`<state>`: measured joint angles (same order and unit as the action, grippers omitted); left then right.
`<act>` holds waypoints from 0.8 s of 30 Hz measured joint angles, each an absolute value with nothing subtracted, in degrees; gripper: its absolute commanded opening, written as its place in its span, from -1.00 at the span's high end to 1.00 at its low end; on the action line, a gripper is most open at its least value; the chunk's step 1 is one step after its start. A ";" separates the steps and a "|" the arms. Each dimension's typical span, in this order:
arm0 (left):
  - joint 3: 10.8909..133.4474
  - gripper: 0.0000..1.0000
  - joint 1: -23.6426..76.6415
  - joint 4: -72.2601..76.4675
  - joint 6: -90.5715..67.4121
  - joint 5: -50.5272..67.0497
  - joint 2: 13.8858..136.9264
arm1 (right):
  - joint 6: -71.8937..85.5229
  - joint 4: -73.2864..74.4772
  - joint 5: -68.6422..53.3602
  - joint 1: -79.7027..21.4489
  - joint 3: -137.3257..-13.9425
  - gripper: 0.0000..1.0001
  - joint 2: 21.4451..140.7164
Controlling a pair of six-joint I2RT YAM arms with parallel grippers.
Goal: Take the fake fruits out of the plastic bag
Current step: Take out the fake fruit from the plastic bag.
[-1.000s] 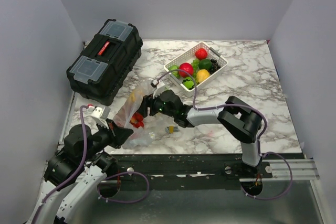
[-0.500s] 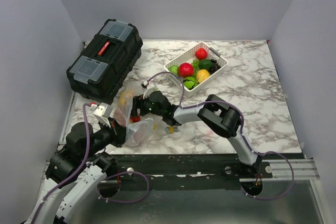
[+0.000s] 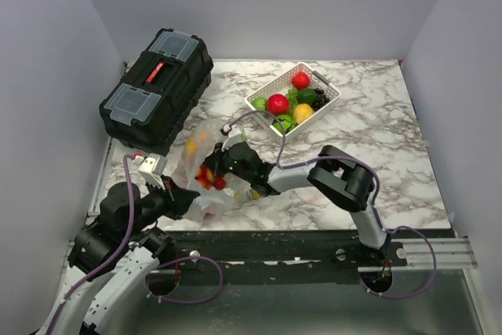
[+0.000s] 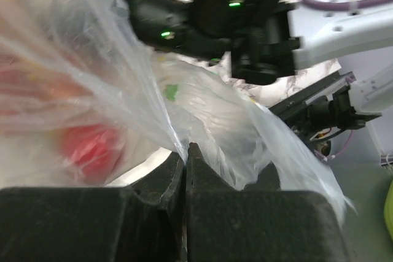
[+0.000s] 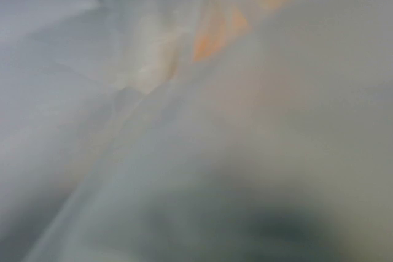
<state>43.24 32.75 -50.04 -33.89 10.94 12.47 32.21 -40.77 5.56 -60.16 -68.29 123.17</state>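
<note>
The clear crinkly plastic bag lies at the table's near left, with red fake fruits and an orange one inside. My left gripper is shut on a fold of the bag's near edge, its jaws pressed together on the film. A red fruit shows blurred through the plastic. My right gripper is pushed into the bag. Its wrist view shows only blurred plastic and an orange patch, and its fingers are hidden.
A white slotted basket at the back centre holds red, green and yellow fruits. A black toolbox stands at the back left. A small yellow-green piece lies on the marble beside the bag. Grey walls close in three sides.
My right gripper went left into the bag, then came back a little to the right. The bag has bunched up taller round it. My left gripper has kept its hold.
</note>
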 measured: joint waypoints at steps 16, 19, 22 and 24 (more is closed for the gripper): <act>44.31 1.00 32.75 -55.16 -35.18 5.34 18.17 | 24.32 -42.81 12.43 -59.99 -50.28 0.99 100.27; 44.49 1.00 32.75 -55.00 -35.18 4.47 18.28 | 23.44 -41.45 9.15 -60.01 -48.56 0.99 100.29; 44.60 1.00 32.75 -54.92 -35.18 3.42 18.28 | 22.35 -40.12 5.58 -60.03 -47.09 0.99 100.29; 44.58 1.00 32.75 -54.92 -35.18 2.94 18.28 | 21.76 -39.90 4.12 -60.10 -46.06 0.99 99.94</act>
<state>44.58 32.75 -54.92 -35.18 2.94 18.28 21.76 -39.90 4.12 -60.10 -46.06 99.94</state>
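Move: The bunch of red fruit in the bag lies about 5 cm back of the right hand, roughly 1 cm to its left and some 3 cm lower. Beyond it, the orange fruit inside the bag is about 4 cm ahead and 8 cm left of that hand. The basket lies some 19 cm ahead and 25 cm to its right. From the left hand, the red fruit is about 8 cm ahead, 6 cm right and 17 cm down. Right and up, the right hand draws away from the orange fruit with its fingers still shut, seemingly on the red bunch's stem. Having risen about 9 cm, it turns back towards its base and sinks some 5 cm, ending roughly 8 cm to the right. The left hand keeps its pinch on the bag's film while lowering a little and easing forward and left. ##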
